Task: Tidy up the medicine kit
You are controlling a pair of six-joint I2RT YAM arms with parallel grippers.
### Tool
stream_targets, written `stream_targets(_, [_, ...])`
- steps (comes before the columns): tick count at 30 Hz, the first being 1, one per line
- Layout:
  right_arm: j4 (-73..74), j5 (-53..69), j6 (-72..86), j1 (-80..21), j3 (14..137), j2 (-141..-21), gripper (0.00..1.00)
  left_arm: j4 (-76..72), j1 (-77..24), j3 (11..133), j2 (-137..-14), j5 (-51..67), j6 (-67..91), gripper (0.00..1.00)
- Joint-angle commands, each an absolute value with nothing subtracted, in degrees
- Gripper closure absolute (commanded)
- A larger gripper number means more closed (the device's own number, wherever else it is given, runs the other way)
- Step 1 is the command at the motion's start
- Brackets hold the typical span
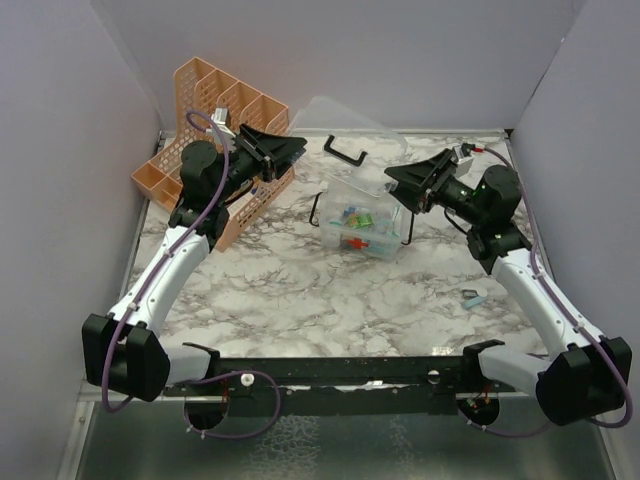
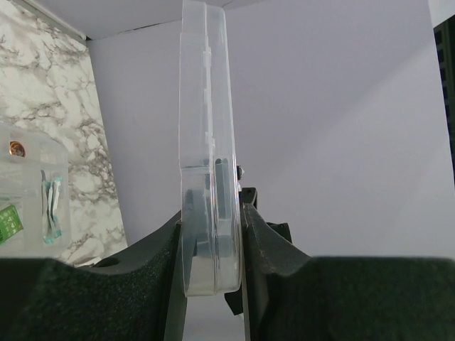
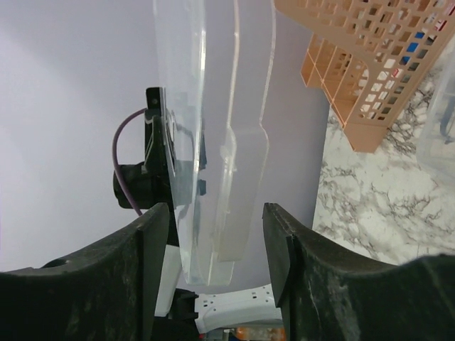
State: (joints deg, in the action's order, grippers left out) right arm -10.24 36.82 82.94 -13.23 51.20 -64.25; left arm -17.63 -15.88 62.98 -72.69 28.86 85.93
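Note:
The medicine kit (image 1: 362,218), a clear box with a red cross and small coloured packets inside, stands lidless mid-table. Its see-through lid (image 1: 335,112) is held up in the air behind it, with a black handle (image 1: 345,152) on the middle of its face. My left gripper (image 1: 296,150) is shut on one edge of the lid (image 2: 206,106), both pads pressed against the plastic (image 2: 212,241). My right gripper (image 1: 392,178) straddles the opposite edge of the lid (image 3: 213,106). Its jaws (image 3: 213,245) stand open, with a gap on each side of the plastic.
An orange mesh file rack (image 1: 215,110) stands at the back left, close behind my left arm, and shows again in the right wrist view (image 3: 370,57). A small pale blue item (image 1: 473,297) lies on the marble table near my right arm. Walls close in the sides.

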Motion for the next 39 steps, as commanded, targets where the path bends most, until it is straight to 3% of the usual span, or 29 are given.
stream_targets(1, [-17.13,36.29,84.49,-12.27,51.43,-65.52,0.48,-21.46,-16.0,62.33,-72.77,28.48,87.71,0.78])
stream_targets(8, [-19.25,36.27,84.72,-11.19,49.46,-66.81,0.68,-21.45,-16.48,60.15,-74.02,30.6,87.97,0.72])
stream_targets(17, [-22.66,38.67,83.05,-10.05,48.47,-69.88,0.64,-21.58,-17.1,57.67,-75.78,32.7,86.27,0.68])
stream_targets(22, [-21.93,39.48,79.93,-8.71,46.93,-70.31,0.78,-21.54,-17.55,56.58,-78.66,35.4,84.76,0.62])
stream_targets(35, [-11.31,36.54,69.25,-5.8,44.38,-68.03,0.79,-14.47,-18.24,55.84,-84.55,36.35,73.1,0.22])
stream_targets(39, [-8.85,35.74,66.95,-5.07,44.16,-68.11,0.79,-2.86,-18.2,58.89,-85.69,33.26,64.3,0.18])
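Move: Already pinched at its left end by the left hand, the lid has its middle about 11 cm to the right of that hand; the box it is meant for sits some 16 cm right, 2 cm back and 30 cm below. The rack stands roughly 20 cm left of the left hand, 8 cm ahead and 20 cm lower. From the right hand, whose open fingers straddle the lid's other end, the lid's middle is about 11 cm left and 5 cm ahead, and the box 6 cm left, 2 cm ahead, 23 cm below. Closing on the lid's right end, the right hand pinches it while edging about 3 cm forward, then keeps hold as it sinks some 8 cm and shifts 4 cm to the right. The left hand lowers its end about 16 cm towards the box's left side, easing 3 cm right and tipping some 20 degrees downward, and opens wide over the second half to let go. ##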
